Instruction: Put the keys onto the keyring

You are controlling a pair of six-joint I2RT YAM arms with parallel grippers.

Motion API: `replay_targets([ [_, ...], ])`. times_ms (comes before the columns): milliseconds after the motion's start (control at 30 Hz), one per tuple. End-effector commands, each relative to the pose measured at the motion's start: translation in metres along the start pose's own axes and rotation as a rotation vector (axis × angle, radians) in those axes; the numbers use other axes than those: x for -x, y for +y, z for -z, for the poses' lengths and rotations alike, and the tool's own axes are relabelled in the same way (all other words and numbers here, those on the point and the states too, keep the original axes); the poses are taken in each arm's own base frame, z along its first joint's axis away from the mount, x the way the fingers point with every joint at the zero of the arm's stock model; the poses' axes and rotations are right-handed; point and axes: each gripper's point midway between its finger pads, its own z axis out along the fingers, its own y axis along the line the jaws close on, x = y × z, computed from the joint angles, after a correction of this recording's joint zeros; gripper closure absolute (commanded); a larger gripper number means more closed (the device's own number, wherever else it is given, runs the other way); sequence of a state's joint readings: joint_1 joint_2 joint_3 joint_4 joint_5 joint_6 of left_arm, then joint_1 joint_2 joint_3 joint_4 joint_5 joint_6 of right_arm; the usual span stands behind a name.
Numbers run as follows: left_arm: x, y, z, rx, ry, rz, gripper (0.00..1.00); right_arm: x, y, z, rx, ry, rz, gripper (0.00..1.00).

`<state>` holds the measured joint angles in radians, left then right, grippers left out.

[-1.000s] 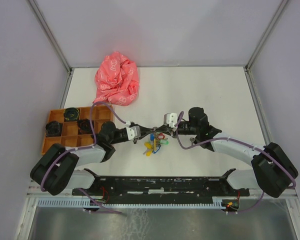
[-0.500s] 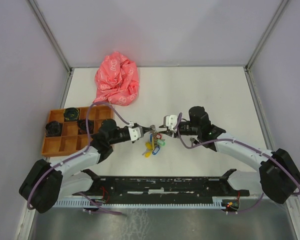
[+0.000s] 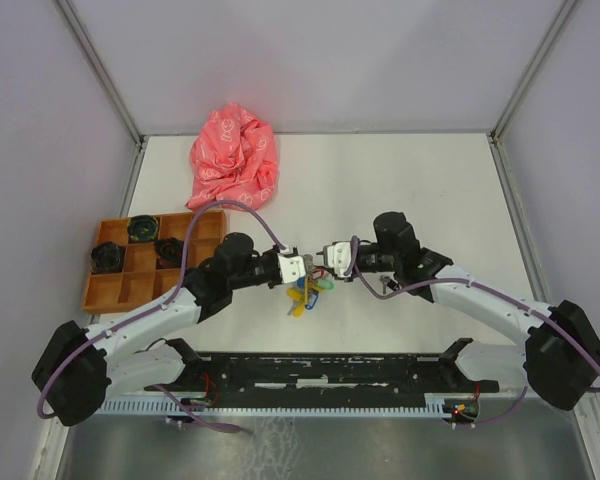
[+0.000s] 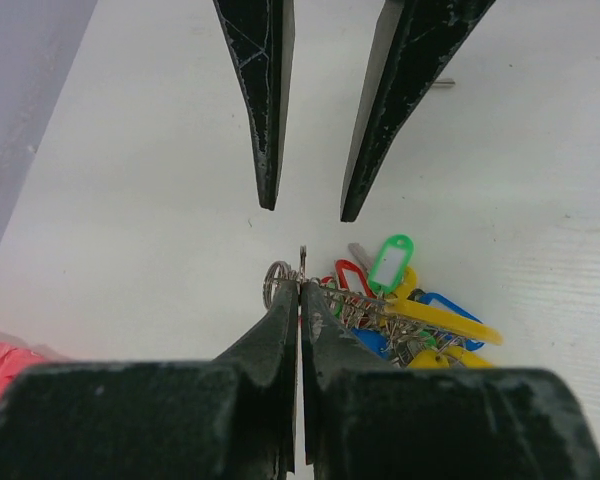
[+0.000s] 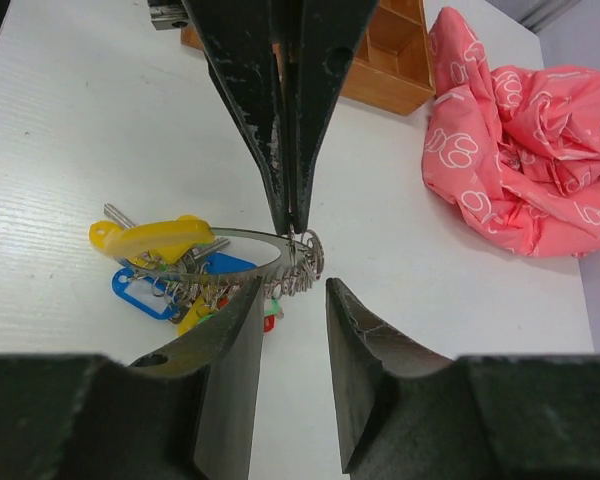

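Observation:
The keyring [image 5: 232, 236] is a large wire ring strung with several small rings, coloured tags and silver keys [image 4: 358, 254]. The bunch [image 3: 305, 290] hangs over the white table between the two arms. My left gripper [image 4: 300, 286] [image 3: 301, 267] is shut on the ring's edge, where the small rings crowd together. My right gripper [image 5: 295, 286] [image 3: 324, 256] faces it tip to tip, open, with its fingers either side of the ring and not touching it. One key shaft [image 5: 117, 214] pokes out beside a yellow tag. I can make out a red tag but no black key heads in the tangle.
A crumpled pink cloth [image 3: 234, 158] lies at the back left. An orange compartment tray [image 3: 121, 291] with black pieces stands left of the left arm. A small metal piece [image 4: 442, 84] lies on the table beyond the right gripper. Grey walls enclose the table.
My left arm has reached right to the bunch and shut on the ring. My right gripper, shut a second ago, has opened and let the ring go.

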<state>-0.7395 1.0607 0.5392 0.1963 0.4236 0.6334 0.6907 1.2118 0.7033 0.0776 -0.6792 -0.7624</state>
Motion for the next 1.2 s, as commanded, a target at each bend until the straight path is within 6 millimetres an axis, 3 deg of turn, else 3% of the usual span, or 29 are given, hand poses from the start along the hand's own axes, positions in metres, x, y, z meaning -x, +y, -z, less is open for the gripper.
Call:
replay_targets([
  [0,0.03,0.022,0.004,0.058,-0.049,-0.08,0.97,0.024,-0.015,-0.006,-0.021,-0.046,0.093,0.61],
  [300,0.037,0.019,0.004,0.052,-0.083,-0.082,0.97,0.019,-0.013,-0.022,-0.003,-0.049,0.084,0.68],
  [567,0.04,0.015,0.005,0.042,-0.109,-0.091,0.97,0.012,-0.02,-0.024,-0.062,-0.034,0.071,0.98],
  [667,0.036,0.016,0.005,0.06,-0.108,-0.1,0.96,0.013,-0.02,-0.021,-0.069,-0.04,0.052,0.99],
  [967,0.031,0.023,0.016,0.163,-0.225,-0.082,0.76,0.024,-0.023,-0.011,-0.086,-0.167,-0.024,0.99],
  [1167,0.028,0.02,0.012,0.146,-0.238,-0.065,0.71,0.027,-0.025,-0.006,-0.092,-0.21,-0.051,0.99],
])
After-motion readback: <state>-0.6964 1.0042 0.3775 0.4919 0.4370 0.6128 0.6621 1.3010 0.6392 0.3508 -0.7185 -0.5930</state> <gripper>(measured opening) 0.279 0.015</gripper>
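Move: Some 2 cm to the right hand's left and 1 cm below it is the wire end of the keyring, still pinched in the left fingers, so right at the left hand's point. The bunch of keys and coloured tags hangs from it, about 4 cm back from that end and 4 cm below it. The loose key with the black tag lies on the table, roughly 17 cm to the right of the right hand, 2 cm back and 16 cm below. Reaching about 2 cm left and 1 cm down with its fingers open, the right hand brings them around the keyring's wire end and shuts them on it while the left keeps its pinch. The left fingers then open and back off about 1 cm left and up; the right, still gripping, eases about 1 cm right and a little forward. ##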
